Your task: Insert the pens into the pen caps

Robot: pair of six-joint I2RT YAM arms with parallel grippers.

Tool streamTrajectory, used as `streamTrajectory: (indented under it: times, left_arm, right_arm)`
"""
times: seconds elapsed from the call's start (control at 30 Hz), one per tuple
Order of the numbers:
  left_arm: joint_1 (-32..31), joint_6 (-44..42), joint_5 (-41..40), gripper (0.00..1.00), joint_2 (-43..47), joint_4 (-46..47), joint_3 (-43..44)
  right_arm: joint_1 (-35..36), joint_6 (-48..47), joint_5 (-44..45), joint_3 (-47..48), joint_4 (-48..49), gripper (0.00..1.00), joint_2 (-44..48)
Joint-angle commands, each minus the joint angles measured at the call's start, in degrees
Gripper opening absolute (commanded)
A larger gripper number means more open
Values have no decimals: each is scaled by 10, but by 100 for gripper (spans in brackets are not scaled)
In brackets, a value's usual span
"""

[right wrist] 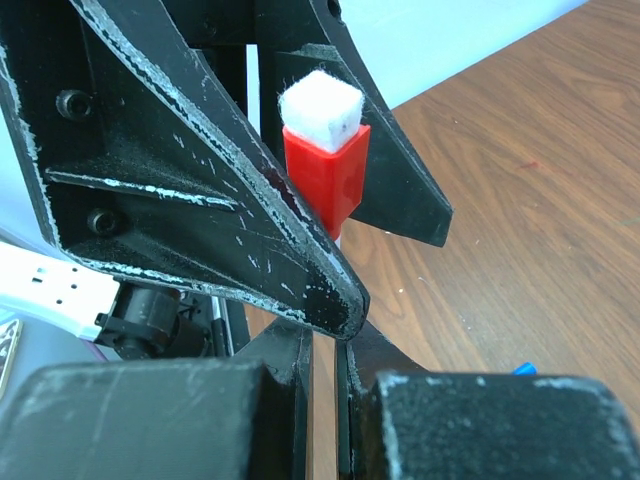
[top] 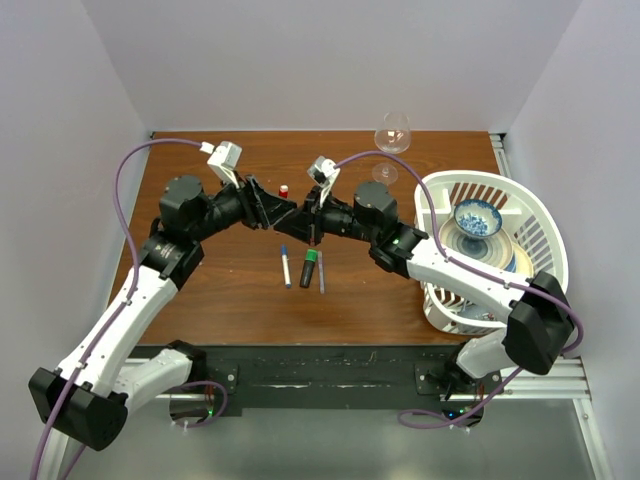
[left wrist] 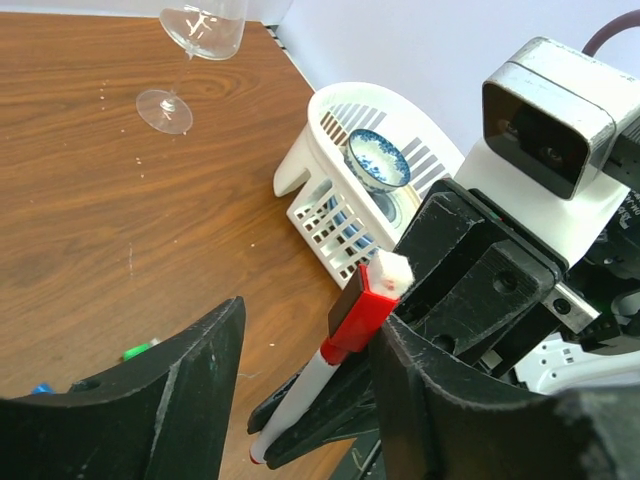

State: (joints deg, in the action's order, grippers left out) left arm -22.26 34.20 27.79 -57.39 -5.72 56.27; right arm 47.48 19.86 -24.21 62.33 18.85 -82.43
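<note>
My right gripper (top: 308, 216) (right wrist: 325, 345) is shut on a white pen (left wrist: 300, 395) at mid-table and holds it off the wood. A red cap (left wrist: 368, 308) with a white felt top sits on the pen's end; it shows in the right wrist view (right wrist: 325, 175) and the top view (top: 284, 189). My left gripper (top: 283, 208) (left wrist: 310, 320) is open, its fingers wide on either side of the red cap, which touches one finger. On the table lie a blue-capped white pen (top: 285, 266), a green-capped black marker (top: 309, 268) and a thin grey pen (top: 321, 272). No pink cap shows.
A wine glass (top: 392, 135) stands at the back right. A white basket (top: 548, 225) with a blue-and-white bowl (top: 478, 217) and plates fills the right side. Both arms meet over the table's middle.
</note>
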Motion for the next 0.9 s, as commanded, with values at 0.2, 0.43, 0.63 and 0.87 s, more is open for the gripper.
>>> streamTrajectory:
  times: [0.2,0.43,0.63,0.87]
  left_arm:
    - [6,-24,-8,60,1,-3,39]
    - [14,-26,-1,59,-1,-4,51]
    - [17,-33,12,46,0,-4,46]
    - [17,-9,66,0,18,15,-28]
  right_arm:
    - [7,3,-14,1,25,0,-5]
    - [6,-1,-13,6,15,0,-9]
    - [6,2,-14,13,9,0,-18]
    - [4,19,10,44,4,0,-15]
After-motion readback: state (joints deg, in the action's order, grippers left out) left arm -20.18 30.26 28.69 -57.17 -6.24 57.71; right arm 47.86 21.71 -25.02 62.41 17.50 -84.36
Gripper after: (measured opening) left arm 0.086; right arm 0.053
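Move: The red cap stands between the left hand's open fingers, about 1 cm back, 1 cm right and 1 cm above their midpoint. From the right hand, shut on the pen's barrel, the cap is roughly 6 cm above and 1 cm right, level fore-and-aft. On the table, about 24 cm below the left hand, the blue pen lies some 9 cm ahead and 2 cm left, the green-capped pen 9 cm ahead and 3 cm right. Left hand eases 1 cm up and left, shutting on the red cap; right sinks about 2 cm, still pinching pen. ##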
